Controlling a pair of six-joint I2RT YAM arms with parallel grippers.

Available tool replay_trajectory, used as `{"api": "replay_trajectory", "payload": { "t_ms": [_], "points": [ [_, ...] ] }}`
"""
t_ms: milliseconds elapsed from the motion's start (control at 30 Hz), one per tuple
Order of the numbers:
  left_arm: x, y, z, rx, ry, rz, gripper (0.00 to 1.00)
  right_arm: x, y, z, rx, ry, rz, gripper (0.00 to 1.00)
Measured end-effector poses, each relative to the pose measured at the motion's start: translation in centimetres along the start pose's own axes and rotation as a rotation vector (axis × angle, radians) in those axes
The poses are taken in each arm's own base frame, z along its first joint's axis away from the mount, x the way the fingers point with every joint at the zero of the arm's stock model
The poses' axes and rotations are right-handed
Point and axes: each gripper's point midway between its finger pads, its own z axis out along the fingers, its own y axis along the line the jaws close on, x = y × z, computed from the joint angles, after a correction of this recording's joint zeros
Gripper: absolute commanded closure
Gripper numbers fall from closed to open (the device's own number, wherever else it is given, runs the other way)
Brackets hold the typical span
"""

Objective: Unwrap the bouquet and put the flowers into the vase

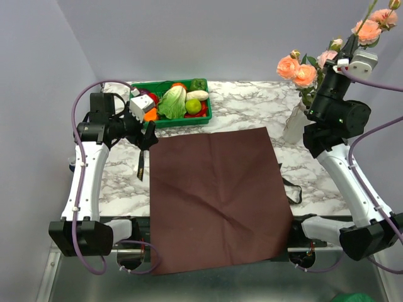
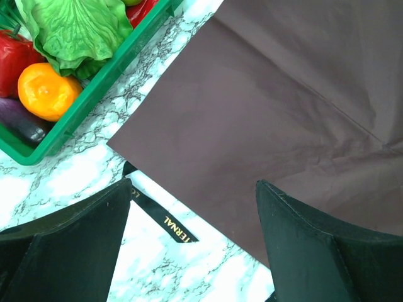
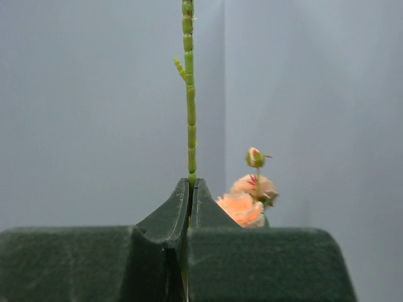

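The bouquet's dark red paper point(image 1: 217, 195) lies unfolded and flat in the middle of the marble table point(image 1: 252, 107). The off-white vase point(image 1: 294, 124) stands at the back right, with peach-pink flowers point(image 1: 297, 69) rising above it. My right gripper point(image 1: 345, 51) is raised high beside them, shut on a thin green stem point(image 3: 191, 113) at its fingertips point(image 3: 191, 182); more blooms point(image 1: 371, 26) sit above it. My left gripper point(image 1: 148, 134) hovers open over the paper's point(image 2: 283, 113) left corner. A black ribbon point(image 2: 167, 221) with gold lettering lies on the table below the left gripper point(image 2: 193, 185).
A green tray point(image 1: 141, 119) of lettuce and vegetables sits at the back left, close to the left gripper, its rim point(image 2: 94, 94) showing in the left wrist view. A second black ribbon piece point(image 1: 292, 190) lies at the paper's right edge. Grey walls enclose the table.
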Motion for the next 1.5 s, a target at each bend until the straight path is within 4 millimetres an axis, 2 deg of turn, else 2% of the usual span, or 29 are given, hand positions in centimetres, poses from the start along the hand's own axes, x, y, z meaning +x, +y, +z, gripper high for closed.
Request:
{"api": "replay_trajectory", "payload": {
  "t_ms": [67,200,433,667,900,1100,1233,1500],
  "points": [
    [0.1,0.1,0.2,0.004,0.003,-0.004,0.12,1.5,-1.1,0.1,0.026,0.012,-0.029,0.99],
    [0.2,0.6,0.9,0.016,0.016,-0.018,0.12,4.7,-1.9,0.0,0.047,0.051,-0.053,0.99],
    [-0.2,1.5,1.7,0.019,0.015,-0.019,0.12,8.7,-2.2,0.8,0.057,0.083,-0.057,0.99],
    [0.1,2.3,2.8,0.031,0.034,-0.036,0.12,11.5,-1.6,1.4,0.068,0.084,-0.065,0.99],
    [-0.1,2.9,3.3,0.034,0.038,-0.039,0.12,13.2,-1.1,1.7,0.095,0.063,-0.077,0.99],
    [-0.5,3.2,3.4,0.032,0.035,-0.033,0.12,13.2,-1.7,1.6,0.137,0.038,-0.104,0.99],
    [-0.4,3.4,3.7,0.038,0.04,-0.035,0.12,13.2,-2.5,1.1,0.17,0.027,-0.115,0.99],
    [-0.6,3.5,3.8,0.044,0.037,-0.033,0.12,15.3,-3.3,-0.9,0.205,0.071,-0.142,0.99]
  ]
}}
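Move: The right hand holds the last flower's stem high up. The vase lies about 14 cm ahead of it, 3 cm to the right and some 48 cm below. The vase's nearer peach blossoms are roughly 16 cm ahead, 4 cm left and 25 cm down; the black ribbon is about 8 cm back, 2 cm left, at table level. From the left hand the vase lies some 18 cm ahead, 53 cm right and 14 cm lower. Right hand, still pinching the stem, sinks about 12 cm, forward and right towards the vase; left eases forward. ##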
